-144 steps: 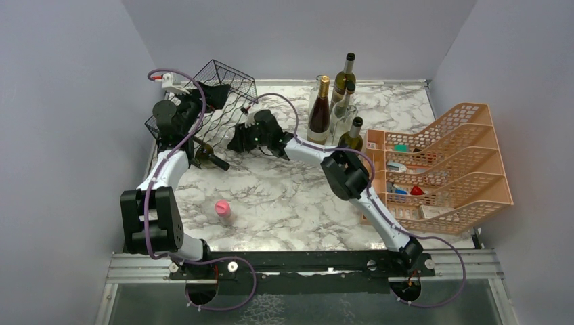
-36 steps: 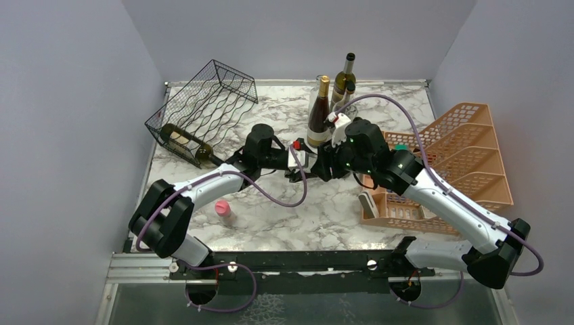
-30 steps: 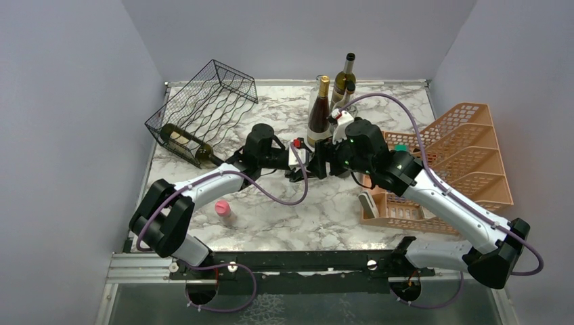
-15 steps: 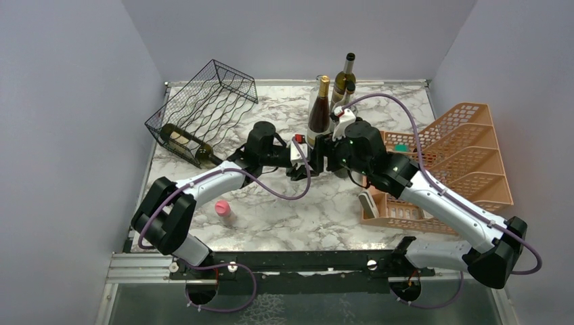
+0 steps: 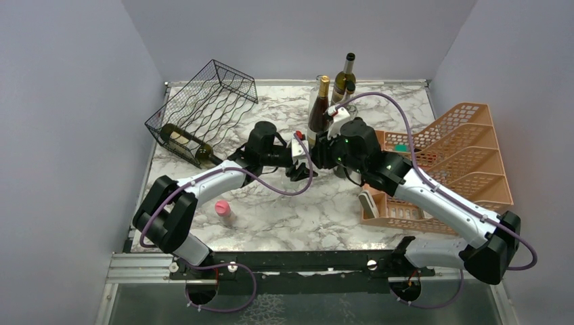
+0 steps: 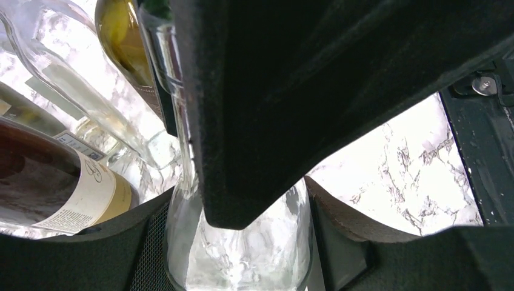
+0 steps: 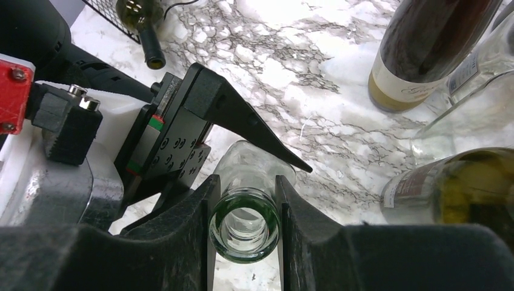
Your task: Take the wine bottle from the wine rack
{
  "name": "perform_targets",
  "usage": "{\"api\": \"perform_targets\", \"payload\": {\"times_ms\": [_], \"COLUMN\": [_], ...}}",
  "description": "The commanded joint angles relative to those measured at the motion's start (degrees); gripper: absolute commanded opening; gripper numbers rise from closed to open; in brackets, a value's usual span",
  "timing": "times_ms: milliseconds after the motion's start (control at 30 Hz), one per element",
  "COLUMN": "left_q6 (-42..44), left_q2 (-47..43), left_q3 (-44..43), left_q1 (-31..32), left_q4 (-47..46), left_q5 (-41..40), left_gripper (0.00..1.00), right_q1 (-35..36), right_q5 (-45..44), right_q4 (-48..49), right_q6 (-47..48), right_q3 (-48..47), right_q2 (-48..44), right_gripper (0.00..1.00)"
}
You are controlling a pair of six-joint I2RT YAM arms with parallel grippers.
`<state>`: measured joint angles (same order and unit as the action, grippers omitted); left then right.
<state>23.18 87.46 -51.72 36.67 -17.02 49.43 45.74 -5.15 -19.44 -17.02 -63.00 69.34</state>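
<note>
A clear glass wine bottle [image 7: 257, 163] with a green rim is tilted in the air near the table's middle, held by both arms. My left gripper [image 5: 302, 166] is shut on its body [image 6: 242, 242]; the right gripper's black housing fills the view above it. My right gripper [image 7: 244, 213] is shut from above on the bottle's mouth, and in the top view this gripper [image 5: 323, 154] sits just right of the left one. The black wire wine rack [image 5: 210, 101] stands tilted at the back left. A green wine bottle [image 5: 184, 143] lies in its lowest cell, neck poking out.
Several upright bottles cluster at the back centre, among them a dark one with a gold cap [image 5: 319, 112] and a green one [image 5: 345, 73]. A peach tiered organizer [image 5: 467, 162] fills the right side. A small pink object [image 5: 222, 208] sits front left.
My right gripper has closed onto the clear bottle's mouth after drifting slightly left and back. The left gripper keeps its hold on the body and has shifted a little with it.
</note>
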Motion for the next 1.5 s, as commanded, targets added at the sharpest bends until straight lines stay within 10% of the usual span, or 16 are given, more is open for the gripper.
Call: {"api": "perform_targets", "payload": {"times_ms": [0,167,833,1167,1467], "left_q6": [1.72,1.34,4.99,-4.94,-11.43], "left_q2": [-1.84,-2.42,-9.39,-9.05,-9.12], "left_q3": [-2.42,-2.42,-0.85,-3.24,-4.49], "left_q1": [0.78,0.78,-3.94,-12.01,-15.81], "left_q4": [-4.87,-4.87,-5.02,-6.71,-6.97], "left_q5": [0.59,0.3,-17.53,-36.54,-35.72], "left_gripper": [0.48,0.99,0.99,0.99,0.99], "right_q1": [-0.23,-0.21,-0.56,-3.26,-5.98], "right_q5": [-1.51,-3.42,-18.63,-17.81,-14.93], "right_q4": [3.43,3.5,-6.67,-9.66,-14.66], "right_q6": [-0.8,0.18,2.49,3.49,3.75], "right_q3": [0.62,-0.28,-12.66,-17.99,-24.67], "right_q2": [0.97,1.53,9.65,14.15,19.76], "right_gripper": [0.01,0.01,0.01,0.01,0.01]}}
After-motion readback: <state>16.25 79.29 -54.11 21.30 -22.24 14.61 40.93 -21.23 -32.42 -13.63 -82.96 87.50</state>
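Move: Between the two hands hangs a clear glass bottle, its body in the left fingers and its neck in the right. From the right hand, the brown bottle it is taken towards stands some 15 cm ahead and 2 cm right; the green bottle is about 5 cm ahead and 11 cm right, another clear bottle 11 ahead and 9 right, all centred roughly 10 cm lower. The last racked bottle lies about 36 cm left of the left hand, 10 ahead and 10 below; the rack's middle, 20 ahead and 32 left. Opening wide, the left fingers let go of the clear bottle's body; that hand rises about 6 cm, then sweeps forward and left towards the rack, some 15 cm each way, turning about 50 degrees counter-clockwise. The right fingers keep their pinch on the neck, dip slightly, then carry the bottle about 9 cm forward and a little right towards the brown bottle, turning clockwise and rolling left side down. ##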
